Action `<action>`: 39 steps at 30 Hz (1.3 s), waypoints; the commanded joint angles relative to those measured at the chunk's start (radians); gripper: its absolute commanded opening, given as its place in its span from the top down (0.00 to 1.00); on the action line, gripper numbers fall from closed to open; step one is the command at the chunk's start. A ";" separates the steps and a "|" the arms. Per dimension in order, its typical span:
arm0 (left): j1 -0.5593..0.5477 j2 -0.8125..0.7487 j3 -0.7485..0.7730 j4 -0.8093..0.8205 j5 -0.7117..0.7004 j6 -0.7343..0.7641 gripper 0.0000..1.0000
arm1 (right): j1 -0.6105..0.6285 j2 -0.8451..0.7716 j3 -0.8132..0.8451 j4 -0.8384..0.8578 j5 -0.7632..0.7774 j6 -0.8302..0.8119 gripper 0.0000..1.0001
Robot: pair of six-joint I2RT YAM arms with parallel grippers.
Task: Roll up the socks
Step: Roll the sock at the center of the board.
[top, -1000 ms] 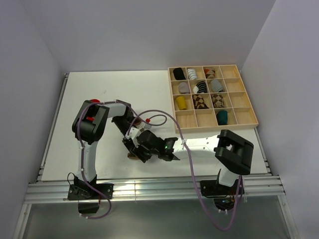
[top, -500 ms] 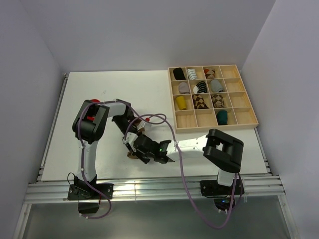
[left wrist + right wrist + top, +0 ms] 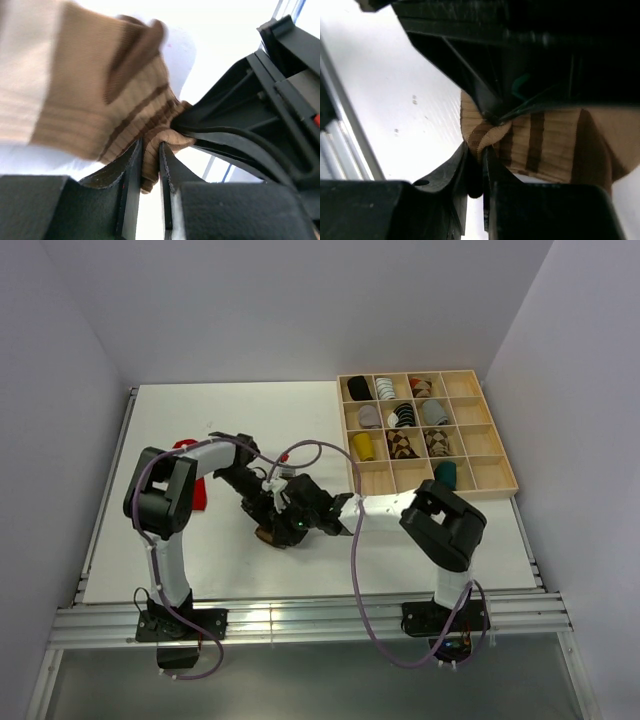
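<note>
The brown-and-cream striped sock [image 3: 271, 534] lies bunched on the white table between the two arms. Seen from the left wrist, the striped sock [image 3: 100, 100] has a fold squeezed in the narrow gap of my left gripper [image 3: 150, 146]. My right gripper [image 3: 477, 150] is shut on another fold of the striped sock [image 3: 555, 140], directly opposite the left fingers. From above, the left gripper [image 3: 262, 504] and the right gripper [image 3: 287, 524] meet over the sock. A red sock [image 3: 200, 495] lies partly hidden behind the left arm. A teal sock [image 3: 446, 475] sits in the tray.
A wooden compartment tray [image 3: 430, 498] at the back right holds several rolled sock bundles. The right arm's purple cable [image 3: 352, 540] loops over the table. The table's metal front rail [image 3: 300, 618] runs just behind the arm bases.
The right gripper has shut on the striped sock. The left gripper and the sock have shifted away from the front edge. The left arm has swung, uncovering the red sock.
</note>
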 commanded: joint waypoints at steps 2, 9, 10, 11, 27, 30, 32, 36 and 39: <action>0.076 -0.148 -0.014 0.162 0.109 -0.097 0.76 | -0.062 0.068 0.000 -0.110 -0.216 0.116 0.96; 0.147 -0.263 -0.093 0.311 0.074 -0.199 0.75 | -0.153 0.159 0.054 -0.164 -0.379 0.151 0.96; 0.148 -0.275 -0.112 0.321 0.062 -0.197 0.76 | -0.170 0.171 0.061 -0.174 -0.413 0.148 0.96; 0.148 -0.290 -0.128 0.350 0.048 -0.202 0.76 | -0.176 0.182 0.067 -0.179 -0.418 0.150 0.96; -0.155 -0.886 -0.746 0.870 -0.558 0.005 0.55 | -0.262 0.360 0.359 -0.474 -0.566 0.189 0.98; -0.253 -0.939 -0.784 0.899 -0.615 0.017 0.53 | -0.262 0.371 0.390 -0.504 -0.568 0.182 0.94; -0.289 -0.949 -0.803 0.911 -0.635 0.019 0.51 | -0.264 0.377 0.409 -0.527 -0.563 0.173 0.92; -0.394 -0.932 -0.849 0.994 -0.711 0.027 0.46 | -0.264 0.392 0.431 -0.549 -0.563 0.167 0.92; -0.439 -0.907 -0.867 1.026 -0.721 0.037 0.45 | -0.265 0.398 0.436 -0.557 -0.565 0.162 0.92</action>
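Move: The brown striped sock's folded end sits loosely between the left fingertips, its middle about 2 cm back, 1 cm right and 1 cm below. The right fingers already pinch that end right at their tips. From the left hand the still flat foot lies about 8 cm ahead, 2 cm right and 2 cm down; the red sock lies about 11 cm ahead, 16 cm left and 2 cm down. Slide the left fingertips off the fold, about 6 cm forward and up, then swing them left and round, back down to the fold's near side, opening the fingers to about half and turning them some 65 degrees to point forward. Meanwhile keep the right pinch almost in place, tilting that hand nearly 50 degrees so its fingers lean back towards the base. ##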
